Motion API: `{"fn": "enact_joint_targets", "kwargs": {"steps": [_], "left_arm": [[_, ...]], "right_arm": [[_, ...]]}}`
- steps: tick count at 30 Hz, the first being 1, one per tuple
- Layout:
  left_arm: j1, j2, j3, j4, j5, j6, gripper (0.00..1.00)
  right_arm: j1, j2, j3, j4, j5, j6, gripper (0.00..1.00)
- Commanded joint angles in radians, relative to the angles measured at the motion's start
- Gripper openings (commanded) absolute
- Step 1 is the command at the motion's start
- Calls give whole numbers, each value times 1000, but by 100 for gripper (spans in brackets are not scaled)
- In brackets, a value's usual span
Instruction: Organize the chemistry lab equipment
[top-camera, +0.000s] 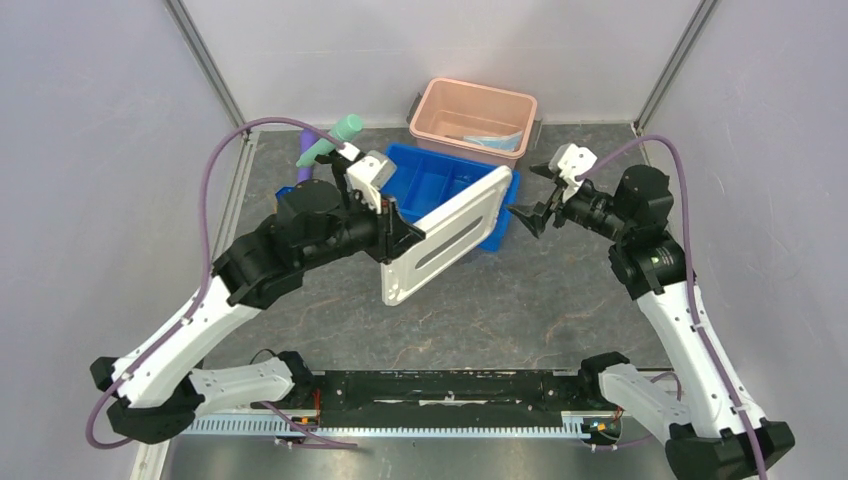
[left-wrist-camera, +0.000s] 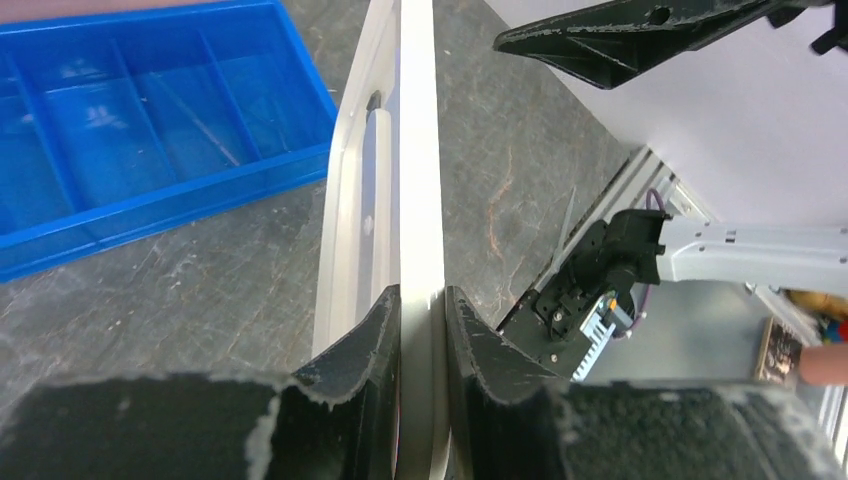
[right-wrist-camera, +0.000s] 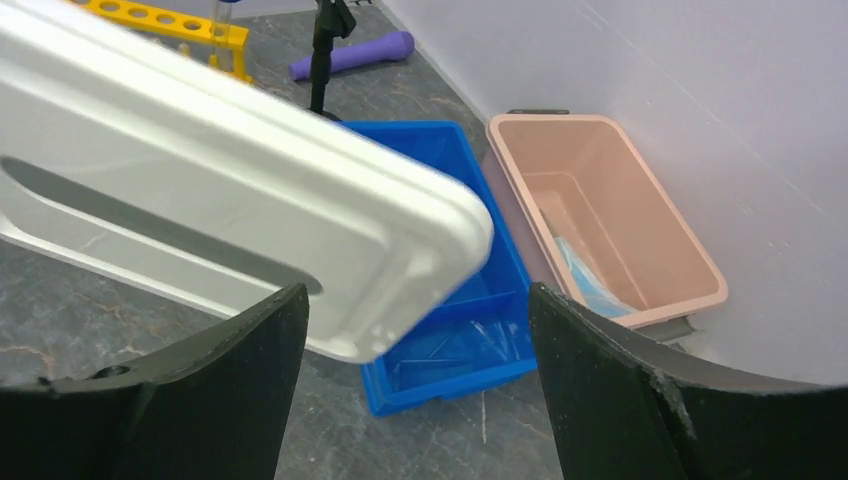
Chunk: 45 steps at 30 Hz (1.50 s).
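Observation:
My left gripper (top-camera: 395, 228) (left-wrist-camera: 422, 295) is shut on the edge of a white lid (top-camera: 445, 235) (left-wrist-camera: 420, 150) (right-wrist-camera: 230, 180) and holds it tilted above the table. My right gripper (top-camera: 525, 217) (right-wrist-camera: 415, 295) is open just off the lid's far end, with nothing between its fingers. A mint-green tube (top-camera: 342, 132) and a purple tube (top-camera: 305, 150) (right-wrist-camera: 355, 55) lie at the back left. The yellow rack (right-wrist-camera: 160, 20) and black clamp stand (right-wrist-camera: 322, 50) show beyond the lid. A light-blue mask (top-camera: 495, 143) (right-wrist-camera: 590, 280) lies inside the pink bin.
A blue divided tray (top-camera: 430, 175) (left-wrist-camera: 150, 120) (right-wrist-camera: 470, 340) sits behind the lid, partly hidden by it. The pink bin (top-camera: 475, 115) (right-wrist-camera: 640, 190) stands uncovered at the back, close to the rear wall. Metal frame posts flank the table's far corners.

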<state>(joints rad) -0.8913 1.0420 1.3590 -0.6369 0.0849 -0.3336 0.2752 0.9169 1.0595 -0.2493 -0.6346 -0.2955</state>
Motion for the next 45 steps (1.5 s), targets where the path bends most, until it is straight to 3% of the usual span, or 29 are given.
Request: {"fn": "enact_joint_targets", "kwargs": {"steps": [1,4,9,17,19,23,28,35,39,45], "left_arm": [[8,-53,65,-21,-127,-142,2],[9,-76,62,-13,-125,-180,2],[12,-115,46,34,-44,-196,2],[11,-121,46,38,-1,-181,2],[12,-126,40,49,11,-176,2],[11,-139,7,92,47,-155,2],[12,-147,-10,115,86,-136,2],[11,-143,-26,149,89,-135,2],[12,-124,-26,124,33,-133,2],[26,-51,5,-26,-186,-144,6]], "right_arm": [[-102,32,-44,108,-217,-28,86],[-147,94,-49,159,-393,-4,85],[-162,199,-99,407,-622,197,84],[-177,297,-240,887,-683,478,85],[-177,340,-288,1177,-722,732,83],[-177,467,-376,2181,-719,1412,84],[-176,595,-290,2209,-717,1604,78],[-160,593,-318,2208,-727,1580,69],[-158,588,-314,2209,-721,1584,48],[-153,602,-283,2209,-710,1648,5]]}}
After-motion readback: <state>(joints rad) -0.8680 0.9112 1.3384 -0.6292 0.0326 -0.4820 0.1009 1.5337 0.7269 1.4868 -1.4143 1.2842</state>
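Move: The left hand already holds the white lid up by its left side; the lid's free right end lies about 13 cm right, 9 cm ahead and 6 cm below it. From the open right hand that end is some 4 cm left, level fore and aft, and about 6 cm lower. The blue box's middle stands roughly 18 cm ahead of the right hand, 14 cm left and 32 cm below; the pink bin, about 33 cm ahead and 8 cm left, 30 cm below. The right fingers pinch the edge of the lid's right end: the right hand sinks about 8 cm, shifts 3 cm left and swings its wrist counter-clockwise, rolling and tipping over, then stays nearly in place as the fingers close. The left hand keeps its grip, rising some 3 cm and easing left, with about 10 degrees of roll. ##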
